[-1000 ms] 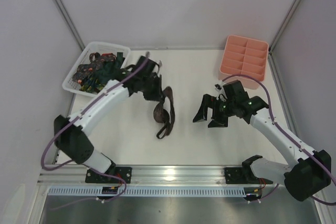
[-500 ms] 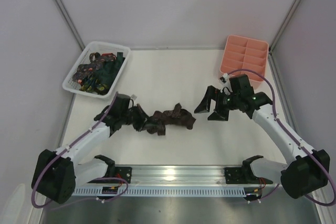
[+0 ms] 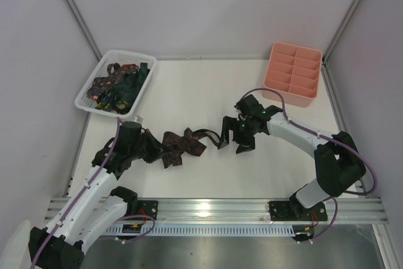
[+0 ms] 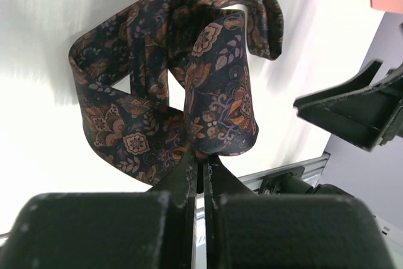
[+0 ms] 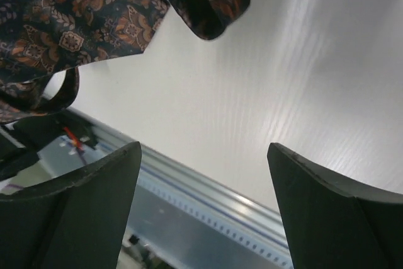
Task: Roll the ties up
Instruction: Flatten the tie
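A brown patterned tie (image 3: pixel 181 145) lies crumpled on the white table between the two arms. My left gripper (image 3: pixel 157 148) is shut on its left fold; the left wrist view shows the tie (image 4: pixel 189 86) looped and bunched just past the pinched fingertips of the left gripper (image 4: pixel 201 159). My right gripper (image 3: pixel 232 139) is open beside the tie's right end, nothing between its fingers. In the right wrist view the tie (image 5: pixel 82 17) lies ahead and to the left of the open right gripper (image 5: pixel 204 150). More ties (image 3: pixel 117 85), dark green, fill the basket.
A white lattice basket (image 3: pixel 84 100) stands at the back left. A pink compartment tray (image 3: pixel 296 46) sits at the back right. An aluminium rail (image 3: pixel 208 208) runs along the table's near edge. The enclosure walls close in the sides.
The tie went from looped in the middle, to stretched flat, to bunched up. My left gripper carried it nearer; my right gripper moved left to the tie's right end.
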Tool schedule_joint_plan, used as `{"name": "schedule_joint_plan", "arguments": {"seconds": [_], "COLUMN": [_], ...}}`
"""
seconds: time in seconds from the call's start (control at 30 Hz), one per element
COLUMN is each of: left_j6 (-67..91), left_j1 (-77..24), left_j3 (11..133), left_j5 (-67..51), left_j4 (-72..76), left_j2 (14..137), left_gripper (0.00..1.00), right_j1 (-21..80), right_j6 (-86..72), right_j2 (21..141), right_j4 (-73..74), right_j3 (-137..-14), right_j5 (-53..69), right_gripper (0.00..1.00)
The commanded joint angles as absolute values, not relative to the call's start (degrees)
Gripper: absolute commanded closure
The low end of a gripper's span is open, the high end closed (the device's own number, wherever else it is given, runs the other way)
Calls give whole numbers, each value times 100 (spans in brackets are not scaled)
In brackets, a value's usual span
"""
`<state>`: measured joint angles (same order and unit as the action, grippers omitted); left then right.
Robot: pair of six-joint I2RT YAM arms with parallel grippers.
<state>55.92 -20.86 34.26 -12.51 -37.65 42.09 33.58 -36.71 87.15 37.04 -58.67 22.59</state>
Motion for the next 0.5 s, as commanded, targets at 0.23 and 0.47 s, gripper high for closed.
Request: {"name": "schedule_joint_plan", "arguments": {"seconds": [0.23,0.47], "left_j6": [5528,5528], "left_j1": [-2039,-2039], "left_j3": [3384,3384], "left_j5": [-1380,-1415], "left_j4": [-3823,-3779], "left_j2": [4043,4069], "left_gripper": [100,100], "right_j1": [3814,3858], "right_j6": [-1672,-677], "right_j2": [9368,9835], "right_j4": [2786,2374], "right_j3": [-6257,-6241], "right_j5": [1011,1300], "right_gripper": [10,12]}}
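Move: The left hand already pinches one end of the dark patterned tie; the tie's looped thin end lies about 7 cm ahead of that hand, 17 cm to its right and 11 cm below. From the open right hand that thin loop is some 5 cm ahead, 5 cm left and 7 cm below. The tie's bunched middle lies about 17 cm left and 2 cm ahead of the right hand, and its lower flap roughly 21 cm left and 1 cm back. Still pinching its part of the tie, the left hand holds practically still in the air. The right hand, fingers staying wide open, comes down about 5 cm and forward about 4 cm towards the looped thin end, turning counter-clockwise some 20 degrees while its fingertips swing forward; no contact with the loop can be made out. ##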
